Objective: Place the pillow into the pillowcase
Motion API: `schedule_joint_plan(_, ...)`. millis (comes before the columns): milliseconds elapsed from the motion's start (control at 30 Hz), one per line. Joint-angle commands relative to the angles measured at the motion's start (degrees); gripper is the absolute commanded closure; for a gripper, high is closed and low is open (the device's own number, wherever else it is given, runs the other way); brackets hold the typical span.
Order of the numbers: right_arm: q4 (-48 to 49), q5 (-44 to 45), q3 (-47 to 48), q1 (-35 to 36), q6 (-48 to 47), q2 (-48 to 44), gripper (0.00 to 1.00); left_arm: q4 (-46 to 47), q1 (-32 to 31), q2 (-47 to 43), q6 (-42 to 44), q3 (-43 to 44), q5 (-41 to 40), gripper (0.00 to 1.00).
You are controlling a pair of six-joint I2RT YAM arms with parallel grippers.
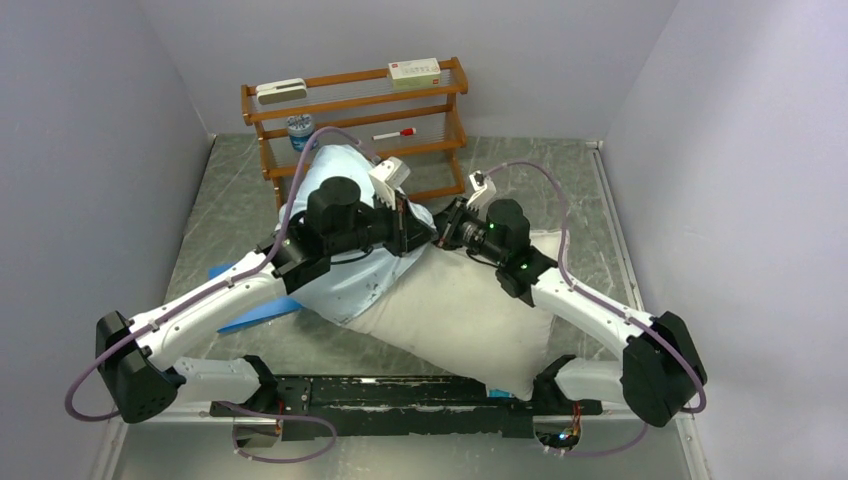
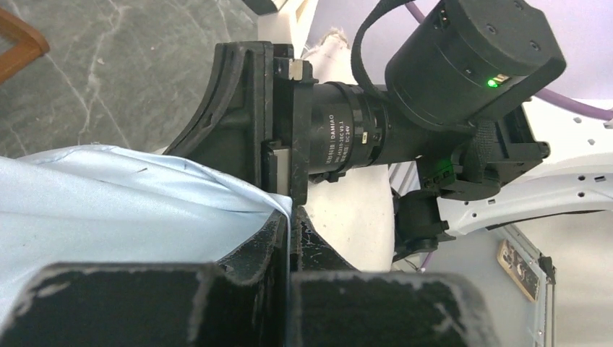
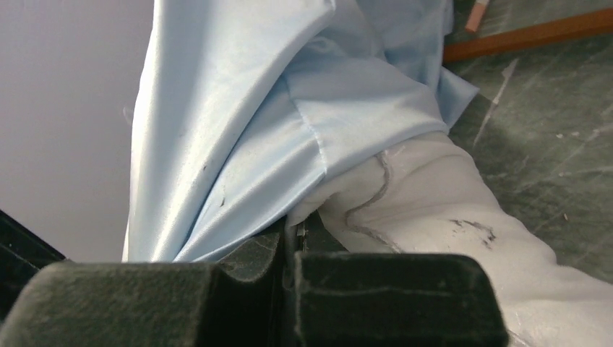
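Observation:
The white pillow (image 1: pixel 470 310) lies across the middle of the table, its far end inside the light blue pillowcase (image 1: pixel 340 285). Both grippers meet at the case's opening on top of the pillow. My left gripper (image 1: pixel 415 236) is shut on the pillowcase hem; the left wrist view shows the blue fabric (image 2: pixel 108 195) pinched between the jaws (image 2: pixel 290 217), with the pillow (image 2: pixel 354 217) just beyond. My right gripper (image 1: pixel 446 232) is shut on the pillow's fabric, its jaws (image 3: pixel 295 233) closed where the blue hem meets the pillow (image 3: pixel 434 210).
A wooden rack (image 1: pixel 355 110) stands at the back with a white box (image 1: pixel 414 70), a red marker (image 1: pixel 394 133) and a small can (image 1: pixel 299 130). A flat bright-blue rectangle (image 1: pixel 255 315) lies under the left arm. The right arm's motor (image 2: pixel 434 87) sits close to the left gripper.

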Motion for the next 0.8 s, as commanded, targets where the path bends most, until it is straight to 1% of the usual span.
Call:
schedule_joint_plan(0,3.90,10.41,-3.08,0.91,3.09,-3.61,1.00,3.50,-4.38,-2.05,-0.75,-0.88,4.94,0.95)
schedule_joint_plan(100,3.05,15.01,-4.40,0.88,2.61,-5.06,1.00,3.08,-4.47,-1.78,-0.68,-2.76,4.06,0.95)
schedule_joint_plan(200,5.43,17.71,-6.49,0.79,4.58,-5.64,1.00,7.98,-4.67,-1.58,-3.63,-5.88,5.30,0.95)
schedule_joint_plan(267,8.09,18.10,-7.52,0.81,5.73,-5.17,1.00,8.94,-4.93,-0.25,-3.81,-6.05,6.12,0.94)
schedule_joint_plan(300,8.60,17.68,-7.32,0.86,5.76,-4.57,1.00,7.54,-4.95,0.53,-2.45,-5.17,6.43,0.91)
schedule_joint_plan(333,8.22,16.65,-6.66,0.79,5.39,-3.84,1.00,3.94,-4.97,1.24,-0.22,-3.30,5.62,0.86)
schedule_joint_plan(400,6.85,14.32,-5.43,0.93,3.46,-3.12,1.00,-5.11,-4.93,1.83,4.92,1.63,1.30,0.79)
schedule_joint_plan(433,6.09,13.75,-5.12,0.84,2.38,-3.34,0.99,-8.16,-4.99,1.73,6.50,3.83,-1.77,0.75)
schedule_joint_plan(467,5.28,13.53,-5.02,0.80,1.32,-3.86,0.96,-10.92,-4.94,1.42,8.01,5.53,-4.76,0.71)
schedule_joint_plan(500,4.11,13.90,-5.08,0.77,0.40,-4.76,0.91,-12.94,-4.94,1.02,9.30,7.16,-7.69,0.69)
schedule_joint_plan(600,0.68,14.83,-4.66,0.89,-2.95,-7.36,0.80,-16.84,-4.93,-0.65,11.73,9.68,-15.18,0.65)
schedule_joint_plan(667,-3.17,15.08,-2.71,0.86,-5.53,-8.26,0.70,-17.28,-4.90,-2.31,11.57,9.42,-19.45,0.60)
schedule_joint_plan(700,-5.09,15.22,-1.76,0.84,-6.73,-8.54,0.63,-17.38,-4.75,-2.99,11.13,9.02,-21.14,0.57)
schedule_joint_plan(767,-8.67,15.33,0.11,0.91,-8.76,-9.08,0.52,-18.47,-4.10,-3.68,9.96,8.71,-23.37,0.52)
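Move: The left hand pinches the pillowcase's rim above the pillow; the pillow's middle lies about 10 cm back, 8 cm to its right and 15 cm below. The right hand grips the pillow's end, with that middle about 10 cm back, 5 cm left and 13 cm below. The pillowcase's middle is some 15 cm left of the left hand, roughly level fore and aft, 10 cm lower. The wooden rack stands roughly 28 cm ahead of the left hand and 15 cm to its left. Downward together, both hands bring cloth and pillow end towards the pillow below: the left sinks about 4 cm with its pinch on the rim kept, the right sinks 2 cm while moving 3 cm right and turning some 10 degrees clockwise. Then both sets of fingers open; the left rises 4 cm, backing left and slightly forward, the right lifts 2 cm, easing right off the pillow. ##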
